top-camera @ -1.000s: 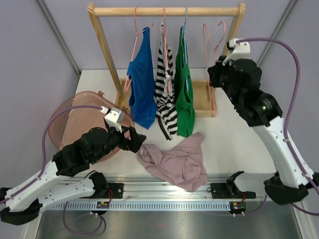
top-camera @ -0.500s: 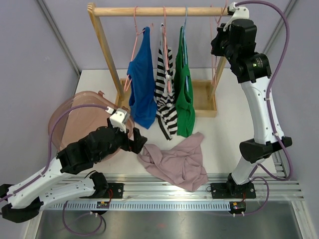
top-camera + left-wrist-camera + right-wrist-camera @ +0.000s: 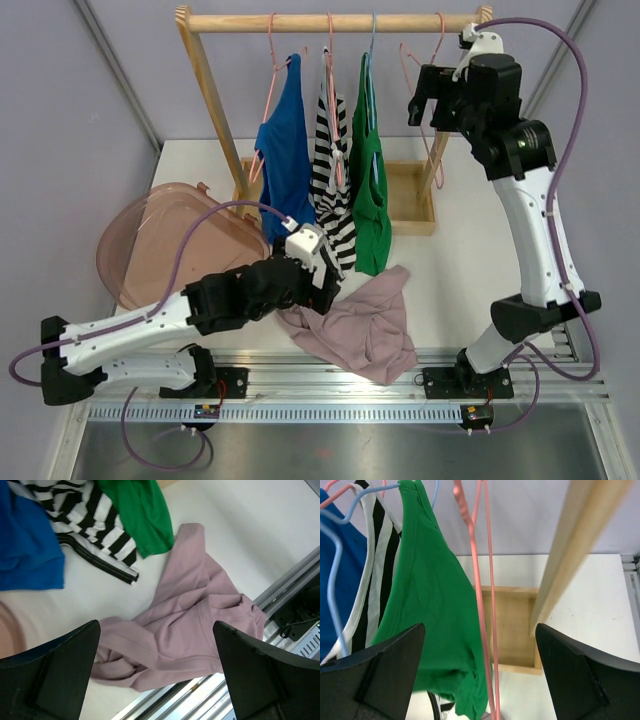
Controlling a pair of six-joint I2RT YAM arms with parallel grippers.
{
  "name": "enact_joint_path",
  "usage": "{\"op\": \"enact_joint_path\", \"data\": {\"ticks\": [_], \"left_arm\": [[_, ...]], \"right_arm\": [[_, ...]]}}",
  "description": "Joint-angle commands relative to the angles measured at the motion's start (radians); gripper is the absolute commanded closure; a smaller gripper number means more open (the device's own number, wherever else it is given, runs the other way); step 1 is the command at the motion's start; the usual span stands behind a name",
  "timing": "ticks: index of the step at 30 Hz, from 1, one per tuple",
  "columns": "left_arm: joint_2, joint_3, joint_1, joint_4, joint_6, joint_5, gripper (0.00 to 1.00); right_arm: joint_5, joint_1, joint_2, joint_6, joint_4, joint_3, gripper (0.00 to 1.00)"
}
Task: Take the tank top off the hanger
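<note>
A mauve tank top (image 3: 355,325) lies crumpled on the table near the front rail, off any hanger; the left wrist view shows it (image 3: 185,625) too. My left gripper (image 3: 322,283) hovers open well above its left part, jaws wide (image 3: 156,625), touching nothing. An empty pink hanger (image 3: 404,52) hangs from the wooden rod (image 3: 330,22) at the right. My right gripper (image 3: 428,100) stands open beside it, and the hanger's wires (image 3: 479,595) run between the spread jaws (image 3: 480,627) without contact. Blue (image 3: 287,170), striped (image 3: 335,190) and green (image 3: 370,190) tank tops hang on hangers.
The rack's wooden base (image 3: 410,200) and right post (image 3: 570,545) stand close to my right gripper. A pink plastic basin (image 3: 150,250) sits at the table's left. The metal rail (image 3: 330,375) runs along the front edge under the mauve garment's hem.
My right gripper lifted the pink hanger up to the rod, then opened and let it go. My left arm swung right, from the basin to over the mauve tank top.
</note>
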Motion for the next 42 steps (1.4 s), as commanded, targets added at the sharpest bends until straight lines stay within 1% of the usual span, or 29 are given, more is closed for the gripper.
{"op": "enact_joint_path", "data": {"ticks": [1, 2, 4, 5, 6, 8, 9, 11, 12, 17, 21, 25, 26, 27, 28, 29, 30, 31, 33, 35, 37, 38, 39, 40, 41, 42], "left_arm": [[0.109, 0.019, -0.013, 0.238, 0.008, 0.087, 0.01], [0.135, 0.015, -0.013, 0.269, 0.005, 0.105, 0.01], [0.227, 0.02, -0.013, 0.317, 0.003, 0.148, 0.01], [0.256, 0.028, -0.015, 0.323, -0.002, 0.156, 0.01], [0.294, 0.037, -0.016, 0.325, -0.005, 0.161, 0.01], [0.385, 0.061, -0.024, 0.325, -0.006, 0.168, 0.01], [0.412, 0.067, -0.027, 0.322, -0.008, 0.17, 0.01], [0.486, 0.083, -0.036, 0.313, -0.017, 0.168, 0.01], [0.506, 0.084, -0.041, 0.308, -0.022, 0.168, 0.01], [0.623, 0.083, -0.076, 0.303, -0.052, 0.179, 0.01], [0.73, 0.06, -0.096, 0.329, -0.081, 0.219, 0.01], [0.808, 0.045, -0.107, 0.362, -0.118, 0.245, 0.02], [0.816, 0.038, -0.108, 0.366, -0.121, 0.251, 0.09], [0.824, 0.035, -0.11, 0.371, -0.124, 0.248, 0.4], [0.825, 0.028, -0.114, 0.365, -0.138, 0.236, 0.6], [0.822, 0.025, -0.116, 0.359, -0.146, 0.222, 0.75], [0.816, 0.023, -0.116, 0.351, -0.147, 0.202, 0.94], [0.796, 0.023, -0.119, 0.325, -0.152, 0.188, 1.0], [0.761, 0.025, -0.124, 0.296, -0.15, 0.144, 1.0], [0.68, 0.028, -0.125, 0.245, -0.149, 0.113, 1.0], [0.612, 0.037, -0.125, 0.18, -0.149, 0.047, 1.0], [0.544, 0.052, -0.125, 0.155, -0.147, 0.021, 1.0], [0.514, 0.064, -0.124, 0.127, -0.149, -0.05, 1.0], [0.487, 0.083, -0.124, 0.051, -0.16, -0.091, 1.0], [0.43, 0.098, -0.124, 0.012, -0.16, -0.127, 1.0], [0.407, 0.132, -0.124, -0.064, -0.164, -0.204, 1.0]], "right_arm": [[0.018, -0.004, -0.158, 0.011, 0.023, -0.071, 0.0], [0.018, -0.004, -0.224, 0.015, 0.023, -0.102, 0.01], [0.012, -0.002, -0.298, 0.029, 0.043, -0.212, 0.01], [0.012, -0.004, -0.379, 0.035, 0.051, -0.252, 0.0], [0.009, -0.004, -0.418, 0.041, 0.059, -0.327, 0.01], [0.004, -0.004, -0.523, 0.055, 0.077, -0.393, 0.01], [-0.016, -0.004, -0.554, 0.058, 0.08, -0.448, 0.0], [-0.043, -0.004, -0.631, 0.061, 0.083, -0.493, 0.0], [-0.071, -0.004, -0.652, 0.063, 0.082, -0.527, 0.0], [-0.126, -0.002, -0.744, 0.058, 0.056, -0.578, 0.0], [-0.207, -0.002, -0.786, 0.061, 0.068, -0.625, 0.0], [-0.256, -0.004, -0.804, 0.066, 0.091, -0.653, 0.01], [-0.273, -0.002, -0.809, 0.066, 0.096, -0.659, 0.0], [-0.281, -0.004, -0.811, 0.066, 0.099, -0.662, 0.01], [-0.289, -0.004, -0.814, 0.067, 0.105, -0.662, 0.0], [-0.301, -0.004, -0.817, 0.067, 0.106, -0.665, 0.0], [-0.304, -0.004, -0.818, 0.067, 0.109, -0.664, 0.0], [-0.307, -0.004, -0.821, 0.067, 0.111, -0.665, 0.01], [-0.306, -0.004, -0.827, 0.064, 0.109, -0.664, 0.0], [-0.298, -0.002, -0.834, 0.061, 0.109, -0.661, 0.0], [-0.295, -0.004, -0.837, 0.06, 0.109, -0.661, 0.0], [-0.295, -0.002, -0.837, 0.058, 0.111, -0.661, 0.0], [-0.293, -0.004, -0.838, 0.057, 0.111, -0.661, 0.01], [-0.293, -0.002, -0.837, 0.055, 0.111, -0.659, 0.0], [-0.292, -0.002, -0.835, 0.054, 0.112, -0.659, 0.01], [-0.29, -0.002, -0.835, 0.052, 0.111, -0.659, 0.0]]}}
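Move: The tank top lies crumpled on the table, its middle some 13 cm to the left hand's right, 4 cm back and 22 cm below. From the left hand, the hanging striped top is about 19 cm ahead and 9 cm right, the green top 19 cm ahead and 17 cm right. From the right hand, the tank top is roughly 30 cm back, 23 cm left and 44 cm down. Left hand dips about 20 cm, rightward, pinches the tank top and starts lifting; open right hand backs away from rack. ##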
